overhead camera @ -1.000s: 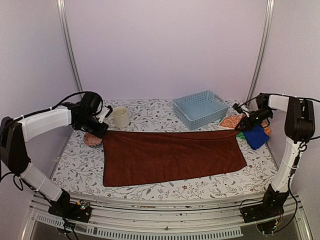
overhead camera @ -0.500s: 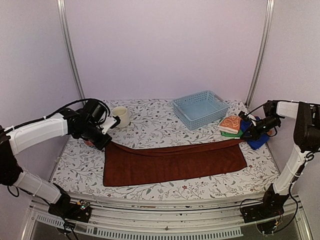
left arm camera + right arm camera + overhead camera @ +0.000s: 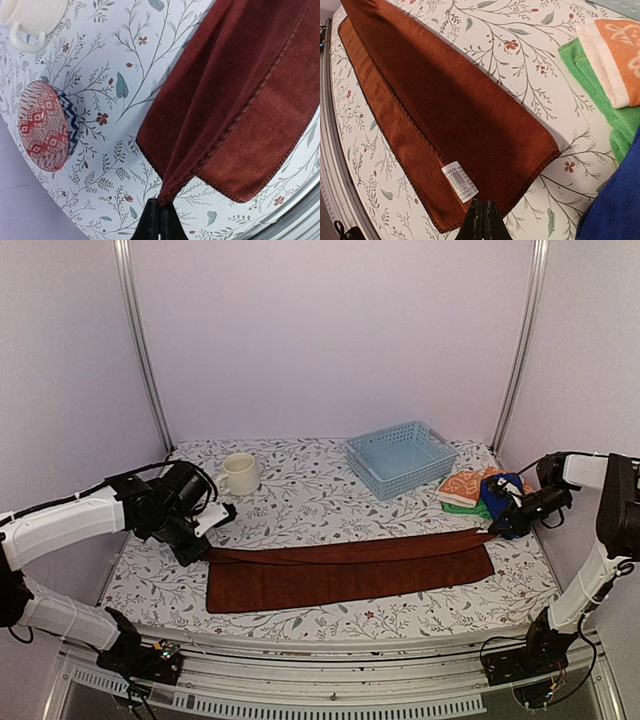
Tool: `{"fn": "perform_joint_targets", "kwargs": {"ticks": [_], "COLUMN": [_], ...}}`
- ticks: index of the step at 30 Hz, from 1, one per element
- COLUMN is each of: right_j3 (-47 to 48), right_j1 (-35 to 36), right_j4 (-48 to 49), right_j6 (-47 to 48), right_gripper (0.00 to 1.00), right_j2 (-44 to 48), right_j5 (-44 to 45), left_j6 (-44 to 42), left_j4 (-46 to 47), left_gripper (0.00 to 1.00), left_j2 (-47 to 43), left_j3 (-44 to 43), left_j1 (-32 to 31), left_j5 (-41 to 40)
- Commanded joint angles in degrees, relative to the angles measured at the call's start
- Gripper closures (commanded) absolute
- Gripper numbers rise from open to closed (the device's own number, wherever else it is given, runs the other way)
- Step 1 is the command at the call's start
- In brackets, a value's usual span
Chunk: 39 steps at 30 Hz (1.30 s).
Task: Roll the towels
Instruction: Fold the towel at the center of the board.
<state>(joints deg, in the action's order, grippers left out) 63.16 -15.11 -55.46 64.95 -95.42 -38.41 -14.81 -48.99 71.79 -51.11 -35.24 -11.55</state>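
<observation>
The rust-brown towel lies as a long strip across the table's near half, its far edge lifted and carried over its near part. My left gripper is shut on its left corner, seen bunched at the tips in the left wrist view. My right gripper is shut on the right end, next to a white label. An orange patterned towel, a green one and a royal-blue one lie piled at the right, just beyond my right gripper.
A pale blue lattice basket stands at the back right. A cream mug stands at the back left. A red patterned dish lies on the flowered tablecloth beside my left gripper. The table's metal front rail runs along the near edge.
Both grippers have moved toward the near edge, drawing the brown towel's far edge with them. The towel has gone from a wide flat sheet to a narrow folded strip.
</observation>
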Motion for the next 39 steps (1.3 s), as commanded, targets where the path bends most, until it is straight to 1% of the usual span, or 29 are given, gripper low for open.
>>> {"fn": "perform_joint_targets", "kwargs": {"ticks": [1,3,9,15,20,24,28,34,39], "right_j3": [-1.6,-2.4,-4.8,-7.4,-9.3,-10.1,-10.8,-11.2,-11.3], "right_j1": [-0.2,-0.2,-0.3,-0.2,-0.2,-0.2,-0.3,-0.2,-0.3], "right_j4": [-2.4,-2.8,-3.2,-2.8,-2.7,-2.4,-1.9,-1.9,-1.9], "right_j6": [2.9,4.0,6.1,7.9,10.0,10.5,10.8,11.4,11.8], "right_gripper": [0.97,0.97,0.97,0.97,0.97,0.97,0.97,0.97,0.96], "right_j2": [2.2,3.0,4.4,4.6,3.9,3.4,3.2,2.6,2.4], "right_j5": [-1.9,-1.9,-0.4,2.4,4.1,4.9,5.9,6.4,7.0], "left_j6": [-3.8,-3.9,-4.4,-6.0,-6.6,-7.1,-7.7,-8.5,-9.4], "left_j4": [-6.1,-6.7,-6.1,-6.3,-5.8,-5.7,-5.8,-5.7,-5.5], "left_gripper": [1.00,1.00,1.00,1.00,1.00,1.00,1.00,1.00,0.99], "left_j2": [-3.4,-4.2,-6.1,-6.3,-5.1,-4.4,-5.6,-7.8,-7.2], "left_j3": [3.1,3.5,5.0,7.9,8.5,9.6,11.2,12.3,12.1], "left_j1": [-1.1,-1.2,-2.6,-4.0,-5.5,-6.4,-6.8,-7.5,-9.3], "left_j5": [-0.6,-1.5,2.0,-0.9,-0.9,-1.4,-1.9,-0.2,0.6]}}
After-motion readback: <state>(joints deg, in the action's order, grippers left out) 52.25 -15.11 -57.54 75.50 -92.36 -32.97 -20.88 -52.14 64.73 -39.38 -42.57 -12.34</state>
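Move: Both hands still pinch the dark red towel's lifted far edge. The left hand has the towel's near left corner about 11 cm back, 1 cm right and 8 cm below, with the bowl some 14 cm ahead and 3 cm left, and the mug 22 cm ahead and 7 cm right. From the right hand the near right corner lies 8 cm straight back and 6 cm below, the blue towel 10 cm ahead and 5 cm right, the orange towel 15 cm ahead and 6 cm left. Both hands draw the pinched far edge about 6.5 cm back and 4 cm down, towards the near edge. ##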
